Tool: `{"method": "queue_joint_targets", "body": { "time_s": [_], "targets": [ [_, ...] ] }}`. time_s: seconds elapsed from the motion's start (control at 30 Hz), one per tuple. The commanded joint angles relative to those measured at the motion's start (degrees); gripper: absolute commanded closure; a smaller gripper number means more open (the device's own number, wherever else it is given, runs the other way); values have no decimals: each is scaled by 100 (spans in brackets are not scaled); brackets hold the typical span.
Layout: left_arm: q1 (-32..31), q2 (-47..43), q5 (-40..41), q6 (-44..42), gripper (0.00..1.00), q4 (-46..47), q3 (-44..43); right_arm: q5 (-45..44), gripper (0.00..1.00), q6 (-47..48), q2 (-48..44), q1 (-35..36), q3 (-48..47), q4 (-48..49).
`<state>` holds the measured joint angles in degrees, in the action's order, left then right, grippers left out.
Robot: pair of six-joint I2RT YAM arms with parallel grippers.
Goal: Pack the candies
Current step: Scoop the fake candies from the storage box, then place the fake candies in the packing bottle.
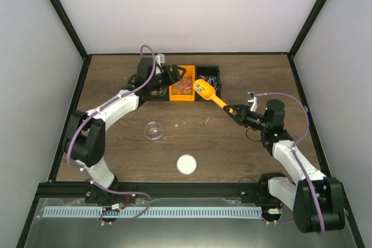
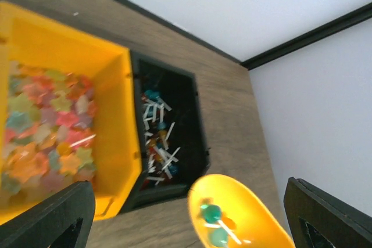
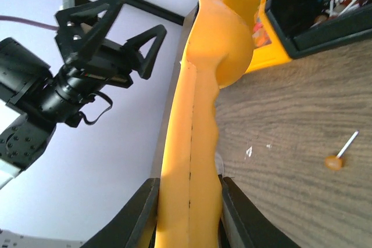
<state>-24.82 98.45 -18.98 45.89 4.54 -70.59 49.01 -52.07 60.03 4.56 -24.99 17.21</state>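
Observation:
Star-shaped multicoloured candies [image 2: 46, 126] fill a yellow bin [image 2: 113, 85]. Beside it, a black bin [image 2: 197, 114] holds small stick candies [image 2: 158, 143]. My right gripper [image 1: 233, 111] is shut on the handle of an orange scoop [image 3: 192, 161]. The scoop's bowl [image 1: 203, 89] hangs in front of the black bin with a few green candies [image 2: 210, 213] in it. My left gripper [image 1: 174, 75] stands open above the bins with nothing between its fingers [image 2: 55, 219]. It also shows in the right wrist view as the left gripper [image 3: 110, 33].
A clear round cup [image 1: 153, 130] stands on the wooden table mid-left. Nearer the front edge lies a white round lid [image 1: 186, 164]. One stray stick candy [image 3: 334, 162] and small crumbs lie on the table before the bins.

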Motion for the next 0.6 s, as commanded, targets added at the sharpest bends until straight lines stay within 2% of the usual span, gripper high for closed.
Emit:
{"method": "queue_joint_targets", "body": {
  "time_s": [0.0,0.13,0.33,0.57],
  "targets": [
    [-23,-480,495,-95,9,-331,570,506,99,319,-581,-43,108,-821],
    [-14,-1018,679,-90,9,-298,1254,970,99,189,-885,-22,306,-856],
    [277,-1995,1047,-16,9,2,2325,1053,99,191,-1440,4,433,-1352],
    [740,-1971,719,7,9,97,2671,951,99,151,-1933,204,328,-1860]
  ]
}}
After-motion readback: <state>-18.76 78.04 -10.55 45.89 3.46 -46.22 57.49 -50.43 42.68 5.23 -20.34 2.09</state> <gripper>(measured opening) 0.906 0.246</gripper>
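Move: The clear storage box stands about 36 cm to the right gripper's left, some 3 cm back and 17 cm below; the white lid is about 20 cm left, 18 cm back. The fallen lollipop lies about 9 cm left and 3 cm ahead on the table; the black lollipop tray is about 9 cm left and 24 cm ahead. From the open left gripper, the storage box is roughly 19 cm back, 11 cm left and 20 cm below. Keep the pinch on the scoop handle and draw the right gripper back about 7 cm at nearly constant height, turning it some 10 degrees counter-clockwise, so the loaded bowl comes away from the trays and nearer the storage box. Meanwhile, take the open left gripper off the trays, back and down first, then left, about 10 cm left in all. ##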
